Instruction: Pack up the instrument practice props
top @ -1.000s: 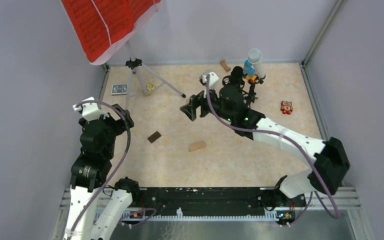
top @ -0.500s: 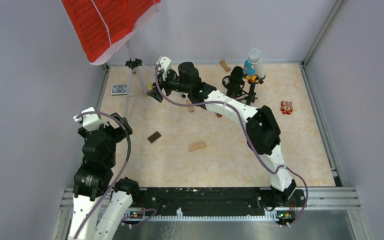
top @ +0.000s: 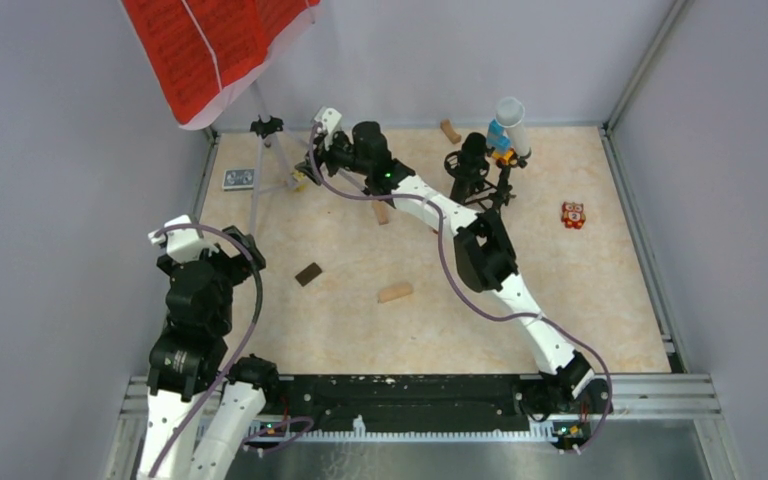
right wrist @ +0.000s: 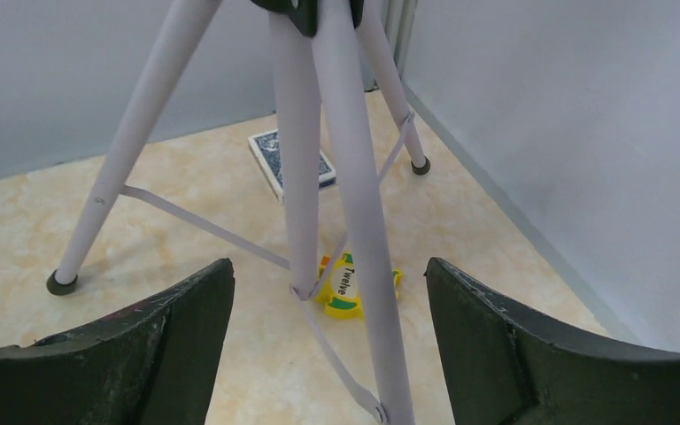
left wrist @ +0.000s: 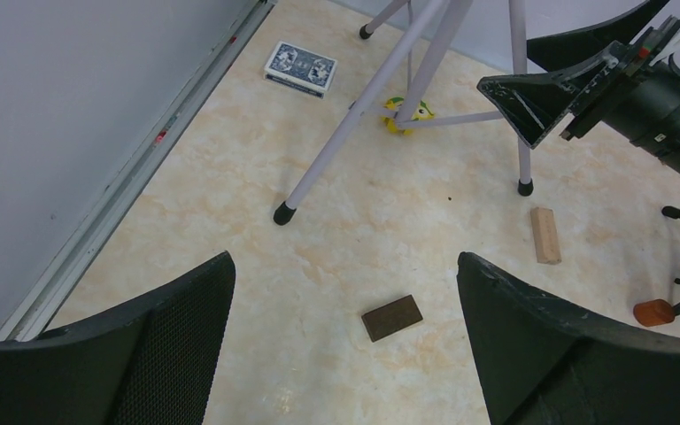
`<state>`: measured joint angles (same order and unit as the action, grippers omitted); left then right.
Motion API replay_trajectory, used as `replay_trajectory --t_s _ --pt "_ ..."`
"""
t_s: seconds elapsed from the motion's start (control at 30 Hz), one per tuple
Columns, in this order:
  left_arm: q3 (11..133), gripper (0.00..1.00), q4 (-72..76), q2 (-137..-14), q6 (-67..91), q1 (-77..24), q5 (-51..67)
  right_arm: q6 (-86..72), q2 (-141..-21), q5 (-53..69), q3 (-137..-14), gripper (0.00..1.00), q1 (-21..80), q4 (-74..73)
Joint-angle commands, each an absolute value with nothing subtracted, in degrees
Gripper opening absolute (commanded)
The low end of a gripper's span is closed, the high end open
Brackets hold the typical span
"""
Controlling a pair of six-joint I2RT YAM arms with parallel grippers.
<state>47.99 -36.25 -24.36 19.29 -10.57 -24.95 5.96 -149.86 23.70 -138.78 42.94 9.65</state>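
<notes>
Red sheet-music pages [top: 210,45] sit atop the silver tripod [top: 258,180] at the back left. My right gripper [top: 304,176] is open and low at the tripod, with one grey leg [right wrist: 363,221] standing in the gap between its fingers, untouched. The black microphone in its shock mount on a small black tripod [top: 472,165] stands at the back middle, and the white tube [top: 512,120] is just behind it. My left gripper [left wrist: 345,354] hangs open over the floor near a dark block [left wrist: 392,318], holding nothing.
A blue card deck [top: 239,178] and a yellow piece [right wrist: 347,285] lie under the tripod. Wooden blocks [top: 395,292] [top: 450,131] and a red toy [top: 573,215] are scattered on the floor. The side wall runs close on the left.
My right arm has swung from the table's middle out to the back left, bringing its open gripper round a tripod leg. The left arm has hardly moved.
</notes>
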Motion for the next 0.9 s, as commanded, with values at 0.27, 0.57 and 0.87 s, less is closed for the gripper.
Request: replay_trajectory --t_s 0.27,0.57,0.87 --pt "46.8 0.99 -32.7 -24.8 17.9 -10.5 -23.6 6.3 -153.9 22.7 -144.0 0.79 43.1 12.8" --pt "46.5 0.99 -32.2 -25.4 17.4 -10.5 -22.6 6.3 -142.7 22.7 -126.2 0.79 43.1 20.0" --pt "46.4 0.99 -31.9 -25.7 17.2 -10.5 -21.7 6.3 -129.4 22.7 -105.3 0.79 43.4 28.2"
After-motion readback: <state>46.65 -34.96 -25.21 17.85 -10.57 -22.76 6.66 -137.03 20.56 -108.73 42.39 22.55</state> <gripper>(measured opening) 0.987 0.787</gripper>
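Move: The yellow owl box lies on the table under the tripod, about 8 cm left of the right hand, 5 cm ahead and 17 cm below. The card deck is some 17 cm left of the owl box and level with it; the nearest wood block is about 15 cm right of the hand and 4 cm back. From the left hand the owl box lies about 33 cm ahead, 5 cm right and 24 cm below. The open right hand sinks about 5 cm beside the tripod, then draws some 5 cm right and back. ##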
